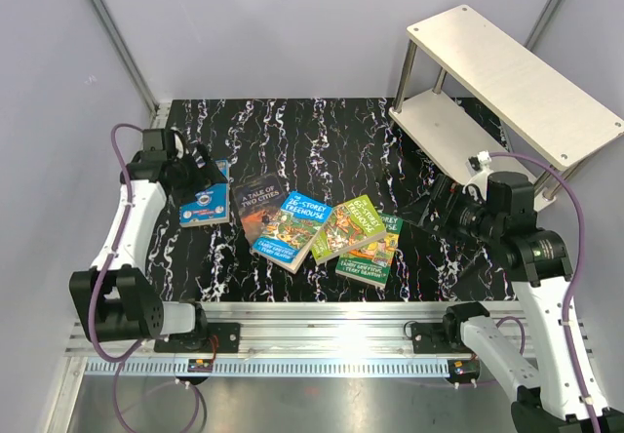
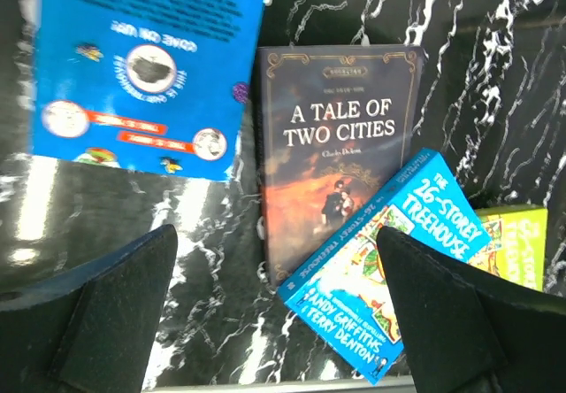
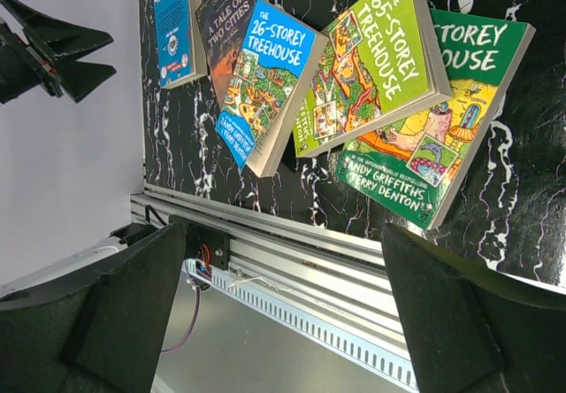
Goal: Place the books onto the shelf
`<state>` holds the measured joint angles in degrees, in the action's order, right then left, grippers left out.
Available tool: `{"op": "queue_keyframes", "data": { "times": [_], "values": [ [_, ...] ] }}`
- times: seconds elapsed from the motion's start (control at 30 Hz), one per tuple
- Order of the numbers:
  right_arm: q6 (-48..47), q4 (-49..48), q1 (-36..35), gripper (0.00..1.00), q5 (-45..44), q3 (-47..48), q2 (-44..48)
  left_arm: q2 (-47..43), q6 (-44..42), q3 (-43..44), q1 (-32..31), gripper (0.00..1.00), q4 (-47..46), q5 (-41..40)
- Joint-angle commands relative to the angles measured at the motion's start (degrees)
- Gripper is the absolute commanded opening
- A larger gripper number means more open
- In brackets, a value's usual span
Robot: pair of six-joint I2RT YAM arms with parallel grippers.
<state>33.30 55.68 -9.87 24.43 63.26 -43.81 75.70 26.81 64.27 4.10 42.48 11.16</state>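
Several books lie on the black marbled table (image 1: 322, 136). From left to right they are a blue one with a round emblem (image 1: 203, 207), the dark "A Tale of Two Cities" (image 1: 255, 202), the blue "26-Storey Treehouse" (image 1: 291, 230), a light green Treehouse (image 1: 349, 226) and a dark green Treehouse (image 1: 372, 251); the last four overlap. The pale two-tier shelf (image 1: 507, 87) stands at the back right and holds no books. My left gripper (image 1: 200, 175) hovers open over the blue emblem book (image 2: 146, 65) and the dark book (image 2: 336, 145). My right gripper (image 1: 431, 204) is open, right of the green books (image 3: 371, 57), holding nothing.
An aluminium rail (image 1: 312, 321) runs along the table's near edge, and it shows in the distance beyond my right fingers (image 3: 460, 322) in the right wrist view. Grey walls close in the left and back sides. The shelf's metal posts (image 1: 405, 72) stand just behind my right arm.
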Motion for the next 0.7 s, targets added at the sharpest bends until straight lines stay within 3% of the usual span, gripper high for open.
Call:
{"op": "queue_keyframes", "data": {
  "times": [0.0,0.1,0.33,0.5,0.67],
  "values": [
    [0.36,-0.05,-0.5,1.0,-1.49,0.28,0.66,2.35,-4.21,6.48,0.21,0.99,5.59,-4.3],
    [0.89,0.22,-0.5,1.0,-1.83,-0.07,0.31,6.47,-6.15,6.22,-0.58,0.99,6.13,-3.42],
    [2.29,1.27,-0.5,1.0,-2.8,-0.77,0.57,13.49,-7.56,9.29,-7.69,0.99,7.0,-12.46],
    [2.56,2.76,-0.5,1.0,-4.55,-0.16,0.66,21.06,-9.05,11.84,-9.98,0.99,6.65,-13.88],
    [2.82,3.64,-0.42,1.0,-7.1,0.19,1.62,27.12,-10.72,15.35,-11.22,0.99,8.67,-20.56]
  ]
}}
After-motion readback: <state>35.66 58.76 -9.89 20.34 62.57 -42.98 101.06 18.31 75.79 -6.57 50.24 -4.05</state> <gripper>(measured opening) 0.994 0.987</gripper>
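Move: My open left hand hangs over the gap at the near right corner of the blue book that lies back cover up. That book's middle is about 7 cm ahead of the hand, 5 cm to its left and 14 cm below. At about the same depth, A Tale of Two Cities is some 3 cm ahead and 9 cm right, and The 26-Storey Treehouse 3 cm back and 18 cm right. From my right hand the blue book is roughly 20 cm ahead, 50 cm left and 26 cm below. After a tiny lift, I sink my left hand about 9 cm, easing only slightly forward, down towards the right edge of the blue book beside A Tale of Two Cities. As it drops I tip the wrist some 30 degrees, the fingers swinging to point more steeply down and the hand's left side rising, with a slight clockwise turn. The fingers stay wide open, still above the books. ##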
